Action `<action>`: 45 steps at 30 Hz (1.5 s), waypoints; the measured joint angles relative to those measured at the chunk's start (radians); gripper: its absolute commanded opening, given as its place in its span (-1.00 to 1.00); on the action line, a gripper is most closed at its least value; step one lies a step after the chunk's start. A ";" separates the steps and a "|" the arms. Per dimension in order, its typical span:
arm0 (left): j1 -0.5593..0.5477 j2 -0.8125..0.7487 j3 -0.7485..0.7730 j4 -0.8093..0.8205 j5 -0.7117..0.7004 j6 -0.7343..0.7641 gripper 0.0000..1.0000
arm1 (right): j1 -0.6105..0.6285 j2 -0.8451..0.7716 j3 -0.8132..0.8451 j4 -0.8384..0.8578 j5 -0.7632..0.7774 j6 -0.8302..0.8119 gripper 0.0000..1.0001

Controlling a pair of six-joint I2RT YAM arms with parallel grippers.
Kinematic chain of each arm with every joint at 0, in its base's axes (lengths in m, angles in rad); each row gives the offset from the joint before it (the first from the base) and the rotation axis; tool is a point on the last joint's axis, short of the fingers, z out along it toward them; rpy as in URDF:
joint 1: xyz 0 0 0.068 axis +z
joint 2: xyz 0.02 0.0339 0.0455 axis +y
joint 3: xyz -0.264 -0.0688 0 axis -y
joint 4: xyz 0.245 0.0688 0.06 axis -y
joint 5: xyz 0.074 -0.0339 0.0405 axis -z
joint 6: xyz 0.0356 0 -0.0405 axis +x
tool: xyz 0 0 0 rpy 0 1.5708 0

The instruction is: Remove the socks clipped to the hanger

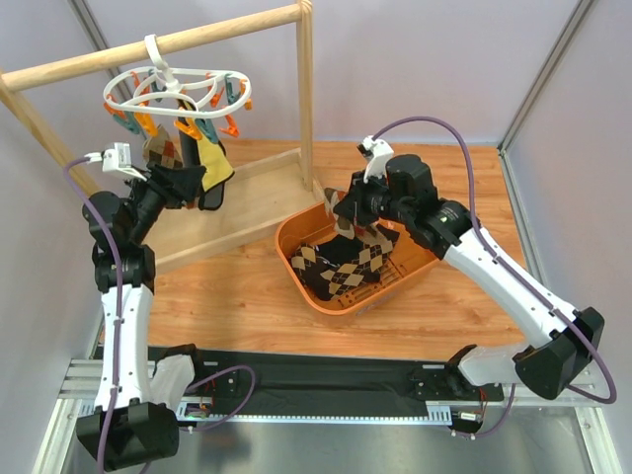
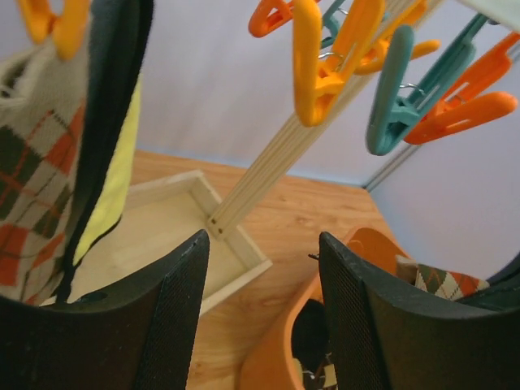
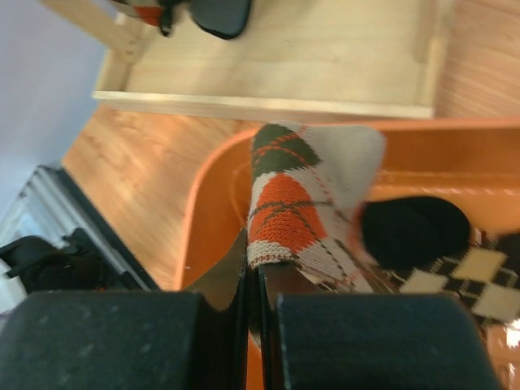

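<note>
The white oval hanger (image 1: 178, 87) hangs by its hook on the wooden rail, with orange and teal clips (image 2: 325, 73) dangling. Two socks stay clipped to it: an argyle sock (image 1: 164, 153) (image 2: 32, 187) and a black-and-yellow sock (image 1: 214, 163) (image 2: 114, 154). My left gripper (image 1: 197, 188) (image 2: 264, 317) is open and empty just in front of these socks. My right gripper (image 1: 348, 222) (image 3: 260, 276) is shut on an orange-beige argyle sock (image 3: 301, 203) and holds it over the orange basket (image 1: 296, 272), which has several argyle and black socks (image 1: 341, 267) in it.
The wooden rail frame (image 1: 306, 99) stands on a flat wooden base tray (image 1: 247, 212) (image 3: 284, 65) at the back left. The basket rim (image 3: 207, 211) lies under my right gripper. A black sock (image 3: 414, 231) lies in the basket.
</note>
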 measured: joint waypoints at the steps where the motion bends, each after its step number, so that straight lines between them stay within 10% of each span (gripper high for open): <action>1: 0.000 -0.017 0.007 -0.051 -0.026 0.030 0.27 | -0.005 -0.005 -0.002 -0.029 0.034 0.000 -0.98; 5: 0.001 -0.033 0.054 -0.226 -0.132 0.115 0.28 | -0.006 -0.012 -0.071 -0.060 0.117 0.003 -0.92; 9: 0.029 -0.035 0.061 -0.364 -0.253 0.146 0.30 | -0.005 0.020 -0.167 -0.077 0.170 0.013 -0.02; 18: 0.146 0.008 0.062 -0.370 -0.279 0.145 0.33 | -0.005 0.039 -0.176 -0.104 0.261 0.008 0.54; 35: 0.146 0.203 0.169 -0.173 -0.161 0.164 0.26 | 0.042 -0.081 -0.132 -0.097 0.190 -0.011 0.57; 45: 0.124 0.225 0.174 -0.152 -0.093 0.153 -0.88 | 0.144 -0.061 -0.036 -0.066 0.193 -0.054 0.56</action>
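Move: The right hand holds a sock above the orange basket, whose middle lies about 20 cm below, 3 cm back and 4 cm to the right; the sock pile is 7 cm back, level sideways, 22 cm below. For the left hand, the hanging argyle sock is 6 cm ahead, 6 cm left and 4 cm lower; the yellow-grey sock 8 cm straight ahead, 5 cm lower; the hanger 12 cm ahead, 5 cm left, 14 cm above. Right dips 12 cm, releases its sock, rises; left swings left and down, then forward, pinching the argyle sock. ##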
